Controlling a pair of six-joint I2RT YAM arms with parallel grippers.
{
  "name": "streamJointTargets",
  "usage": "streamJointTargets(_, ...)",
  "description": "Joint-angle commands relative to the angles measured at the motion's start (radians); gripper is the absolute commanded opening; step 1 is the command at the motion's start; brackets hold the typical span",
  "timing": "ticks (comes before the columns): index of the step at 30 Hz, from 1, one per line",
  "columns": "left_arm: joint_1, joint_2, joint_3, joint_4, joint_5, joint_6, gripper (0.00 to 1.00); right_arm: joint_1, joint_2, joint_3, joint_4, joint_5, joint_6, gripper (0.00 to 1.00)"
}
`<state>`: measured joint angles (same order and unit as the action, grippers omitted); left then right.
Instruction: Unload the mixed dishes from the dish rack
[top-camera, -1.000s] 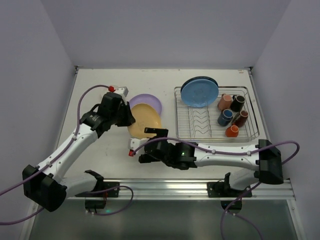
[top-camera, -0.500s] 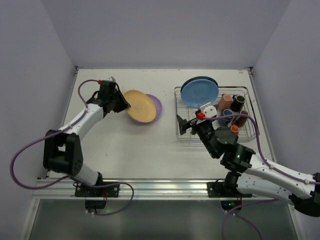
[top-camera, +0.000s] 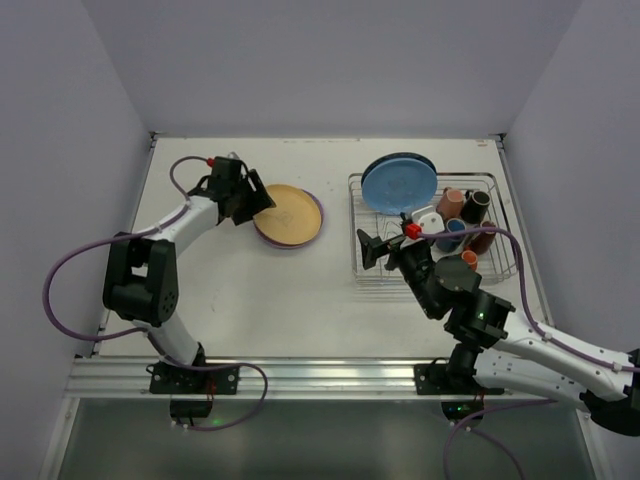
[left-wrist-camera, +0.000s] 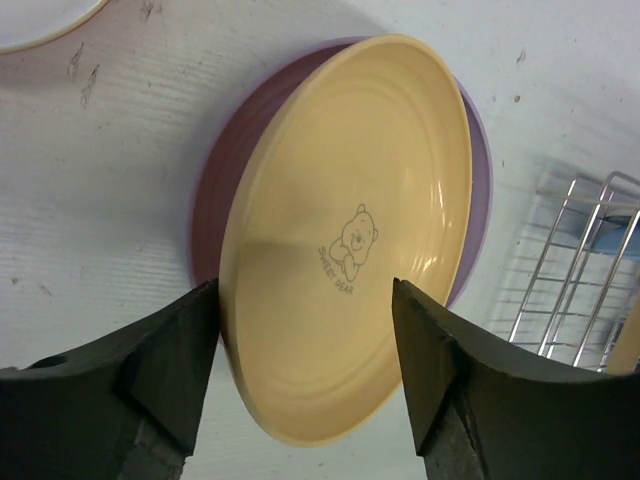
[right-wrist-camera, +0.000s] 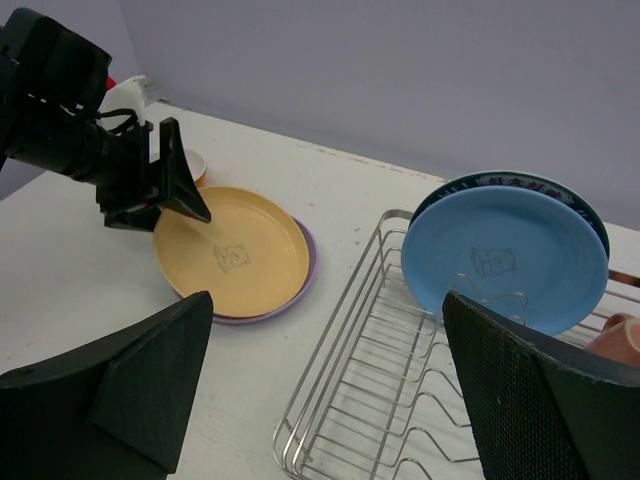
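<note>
The yellow plate (top-camera: 290, 214) (left-wrist-camera: 350, 240) lies on the lilac plate (top-camera: 318, 222) (left-wrist-camera: 483, 180), left of the dish rack (top-camera: 500, 272) (right-wrist-camera: 345, 300). My left gripper (top-camera: 257, 204) (left-wrist-camera: 305, 370) stands open, its fingers (left-wrist-camera: 170, 350) straddling the yellow plate's near rim without gripping it. A blue plate (top-camera: 399, 184) (right-wrist-camera: 505, 258) stands in the rack's far end, a dark-rimmed plate (right-wrist-camera: 520, 180) behind it. Several mugs (top-camera: 474, 206) fill the rack's right side. My right gripper (top-camera: 372, 248) (right-wrist-camera: 328, 330) hangs wide open over the rack's left part, holding nothing.
A small orange bowl (right-wrist-camera: 195, 165) sits on the table just beyond my left gripper. The rack's zigzag dividers (right-wrist-camera: 440, 400) below my right gripper hold no plate. Grey walls close in the table on three sides.
My left gripper has opened, and the yellow plate, tilted in its grip before, now rests at a slant on the lilac plate. My right arm swung from the table's middle to the rack.
</note>
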<state>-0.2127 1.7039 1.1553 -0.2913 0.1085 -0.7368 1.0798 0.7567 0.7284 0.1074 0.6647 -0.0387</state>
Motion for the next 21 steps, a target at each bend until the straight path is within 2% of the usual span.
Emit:
streamJointTargets(1, -0.043, -0.006, 0.076, 0.041, -0.062, 0.025, 0.73, 0.002, 0.004, 0.008, 0.009, 0.059, 0.031, 0.99)
streamJointTargets(4, -0.1, 0.01, 0.141, -0.055, -0.19, 0.05, 0.85, 0.002, 0.041, 0.025, -0.017, 0.096, 0.031, 0.99)
streamJointTargets(9, -0.148, 0.056, 0.237, -0.186, -0.328, 0.071, 0.89, 0.002, 0.07, 0.04, -0.049, 0.101, 0.065, 0.99)
streamJointTargets(21, -0.155, 0.106, 0.25, -0.278, -0.412, 0.079, 1.0, 0.0, 0.095, 0.048, -0.069, 0.102, 0.072, 0.99)
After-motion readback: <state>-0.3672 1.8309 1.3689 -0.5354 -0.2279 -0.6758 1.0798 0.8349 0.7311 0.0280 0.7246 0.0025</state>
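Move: My left hand is over the raised left rim of the yellow plate. The plate's middle is about 7 cm right, 1 cm ahead and 5 cm below, with the purple plate under it, 8 cm right, 1 ahead, 9 below. The bowl is some 7 cm left, 11 ahead. For my empty right hand, the blue plate stands roughly 24 cm ahead, 5 right, 20 below, and the pink mug 21 ahead, 19 right, 27 below. I spread my left fingers from partly open to fully wide and let go of the yellow plate's rim, easing up and to the right by some 3 cm each, then sink about 4.5 cm back over that rim while rolling the hand's left side up about 20 degrees. My right hand, kept wide open, sinks about 4 cm towards the blue plate's height, still short of the rack. ##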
